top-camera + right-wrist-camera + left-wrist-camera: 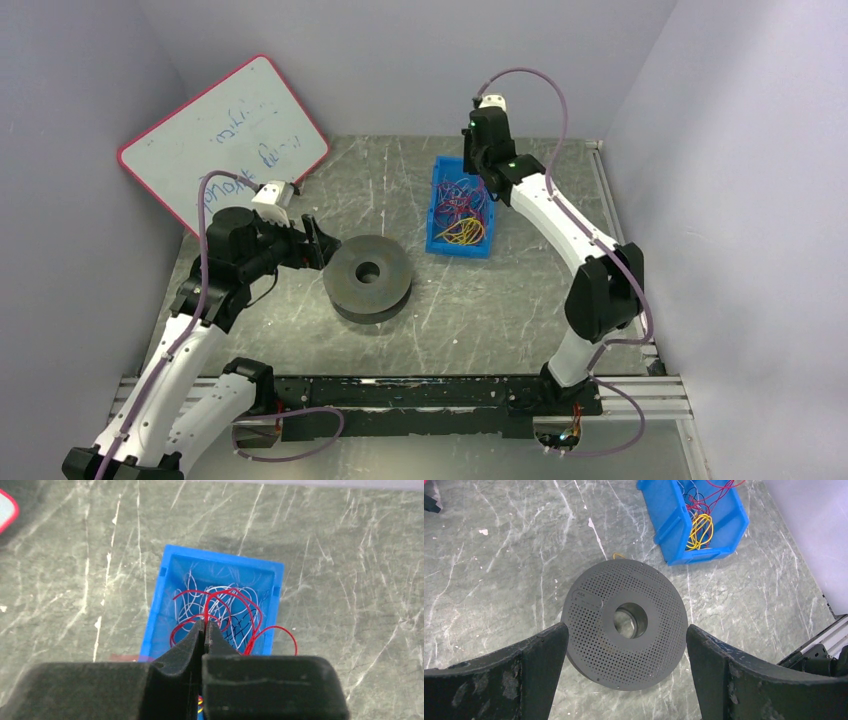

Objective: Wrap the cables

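Thin red, yellow and blue-purple cables (460, 210) lie tangled in a blue bin (436, 205) at the table's back centre. They also show in the left wrist view (698, 525). My right gripper (204, 624) is above the bin, shut on a red cable (220, 597) that loops up to its tips. In the top view the right gripper (476, 160) hangs over the bin's far end. My left gripper (626, 650) is open and empty, its fingers above the table to the left of a dark grey perforated spool (624, 622). The spool (368, 277) lies flat at the table's centre.
A whiteboard with a red frame (225, 135) leans against the left wall behind the left arm. A metal rail (620, 260) runs along the table's right edge. A short yellow wire end (618, 556) pokes out at the spool's far edge.
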Robot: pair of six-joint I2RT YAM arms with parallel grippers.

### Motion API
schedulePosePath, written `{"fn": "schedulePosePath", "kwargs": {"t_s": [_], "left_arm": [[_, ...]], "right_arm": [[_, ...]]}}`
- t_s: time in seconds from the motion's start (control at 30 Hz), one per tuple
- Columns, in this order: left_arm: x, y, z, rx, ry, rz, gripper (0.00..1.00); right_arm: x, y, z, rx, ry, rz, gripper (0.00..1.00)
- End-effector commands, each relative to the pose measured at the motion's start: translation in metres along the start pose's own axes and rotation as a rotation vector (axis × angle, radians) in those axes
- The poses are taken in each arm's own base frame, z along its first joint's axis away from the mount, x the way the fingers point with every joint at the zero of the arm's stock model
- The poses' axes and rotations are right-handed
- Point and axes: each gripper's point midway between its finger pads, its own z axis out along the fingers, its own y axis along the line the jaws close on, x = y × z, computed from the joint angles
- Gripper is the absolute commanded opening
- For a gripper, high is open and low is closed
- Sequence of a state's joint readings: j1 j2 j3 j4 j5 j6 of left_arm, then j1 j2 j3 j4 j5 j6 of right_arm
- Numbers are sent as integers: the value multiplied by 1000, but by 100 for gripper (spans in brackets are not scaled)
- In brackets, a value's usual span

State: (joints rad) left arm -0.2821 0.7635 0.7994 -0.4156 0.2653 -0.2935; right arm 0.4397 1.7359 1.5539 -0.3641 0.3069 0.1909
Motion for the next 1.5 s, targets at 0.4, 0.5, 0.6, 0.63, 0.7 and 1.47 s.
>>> {"fn": "schedulePosePath", "kwargs": {"t_s": [0.4,0.5,0.6,0.63,0.7,1.47], "left_arm": [[-2,-2,-5,11,-21,9,91],[-2,-2,-6,15,-26,10,91],[-2,-3,-7,20,-30,10,91],[-2,-3,-7,20,-29,10,91],[-2,-3,-7,21,-29,11,91],[-3,-25,-11,135,-34,-2,99]], "right_arm": [[-88,-4,-85,-51,-225,86,0],[-107,-7,-105,-62,-279,107,0],[-126,-10,-124,-70,-325,130,0],[-132,-10,-130,-76,-341,138,0],[-145,-10,-141,-91,-371,152,0],[-129,-12,-232,-253,-351,188,0]]}}
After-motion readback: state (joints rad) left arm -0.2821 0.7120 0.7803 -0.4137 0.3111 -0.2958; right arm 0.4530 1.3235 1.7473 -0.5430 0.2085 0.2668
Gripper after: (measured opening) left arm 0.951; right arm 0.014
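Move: The right gripper already holds a red cable and hangs over the blue box; the box's middle is about 3 cm behind it and some 18 cm below. The yellow cable lies about 9 cm back in the box's near end, and the grey spool's middle some 19 cm back and 19 cm left, about 20 cm below. From the left gripper the box is roughly 17 cm ahead, 25 cm right and 19 cm lower. Keep the right fingers shut on the red cable and draw it up from the blue box, rising about 23 cm while easing back. Then stop climbing and pull back level towards the base, some 11 cm back in all. Tip the fingers up about 20 degrees and roll the hand's left side up some 15. ##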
